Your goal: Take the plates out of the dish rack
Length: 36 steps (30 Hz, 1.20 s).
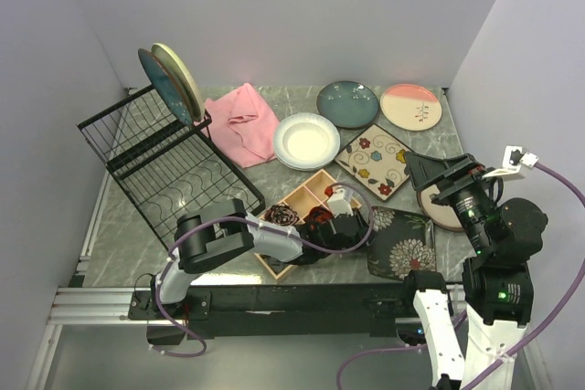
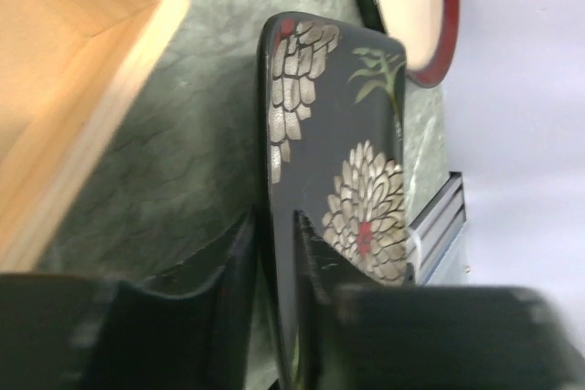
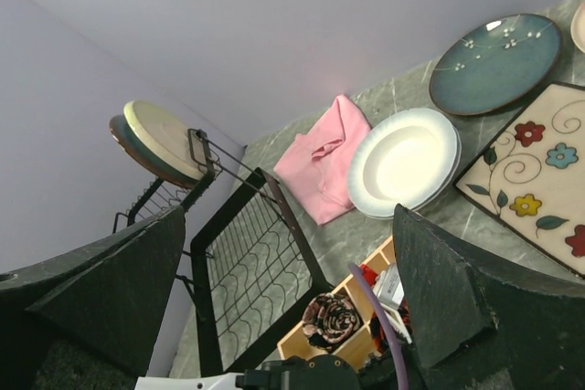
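The black wire dish rack [image 1: 169, 166] stands at the left, with a teal plate [image 1: 163, 85] and a cream-green plate [image 1: 179, 75] upright at its back. The other plates lie on the table: teal [image 1: 347, 103], pink-cream [image 1: 410, 106], white [image 1: 306, 141], square cream floral [image 1: 375, 161], square black floral [image 1: 402, 242] and cream with a dark red [image 1: 441, 212] rim. My left gripper [image 2: 274, 221] straddles the left rim of the black floral plate [image 2: 356, 134], jaws narrowly apart, with a sliver of table showing beside the rim. My right gripper [image 3: 292, 289] hangs wide open and empty above the cream plate with the dark red rim.
A wooden compartment tray [image 1: 306, 203] holding small items sits between the rack and the black floral plate, under my left arm. A pink cloth [image 1: 245, 122] lies behind the rack's right corner. The table's metal front rail [image 2: 439, 221] runs close by the black plate.
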Each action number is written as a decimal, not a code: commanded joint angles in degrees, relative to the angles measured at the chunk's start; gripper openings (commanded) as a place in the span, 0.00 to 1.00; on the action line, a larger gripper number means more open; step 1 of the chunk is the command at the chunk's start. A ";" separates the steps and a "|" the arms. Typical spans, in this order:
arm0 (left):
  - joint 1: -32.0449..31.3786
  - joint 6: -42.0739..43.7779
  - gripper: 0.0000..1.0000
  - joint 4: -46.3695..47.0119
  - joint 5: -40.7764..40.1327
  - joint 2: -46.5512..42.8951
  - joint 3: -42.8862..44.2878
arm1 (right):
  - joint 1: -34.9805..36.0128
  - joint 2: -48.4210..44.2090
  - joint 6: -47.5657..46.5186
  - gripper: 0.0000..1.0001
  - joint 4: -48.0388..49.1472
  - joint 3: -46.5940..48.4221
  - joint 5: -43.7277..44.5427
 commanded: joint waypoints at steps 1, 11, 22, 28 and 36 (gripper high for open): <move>-1.72 -1.08 0.37 1.69 -2.03 -1.85 5.06 | -0.26 -0.18 -1.22 1.00 1.18 -0.01 -0.06; -3.21 -1.17 0.50 -2.64 -6.43 -3.26 4.89 | -0.26 -0.71 -0.87 1.00 1.35 -0.80 -0.24; -5.32 -0.99 0.66 -11.43 -12.41 -4.75 6.65 | -0.26 -0.71 -1.40 1.00 0.38 0.17 -0.68; -6.46 -1.69 0.90 -15.48 -15.48 -7.29 5.69 | -0.35 -0.97 -1.75 1.00 -0.14 -0.01 -0.68; -7.26 6.46 0.91 -15.46 -13.56 -16.08 0.84 | -0.35 0.43 -2.89 1.00 -0.58 0.87 -1.82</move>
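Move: The black flowered plate stands tilted, its left edge between the left gripper's barely parted fingers; its middle is about 9 cm to the right, 2 cm ahead and 2 cm lower. The wooden box lies some 20 cm left and 7 cm ahead, the red-rimmed plate 20 cm right and 12 cm ahead, the square tile plate about 24 cm straight ahead. From the right gripper, the black plate's middle is roughly 36 cm below and 4 cm right, neither ahead nor back. Let go of the black plate's left edge: spread the left fingers from about a quarter to nearly full opening while easing back some 2 cm close above the table, rolling the wrist slightly so its left side rises. Then lift the open gripper about 5 cm, drifting left towards the wooden box and clear of the plate. ##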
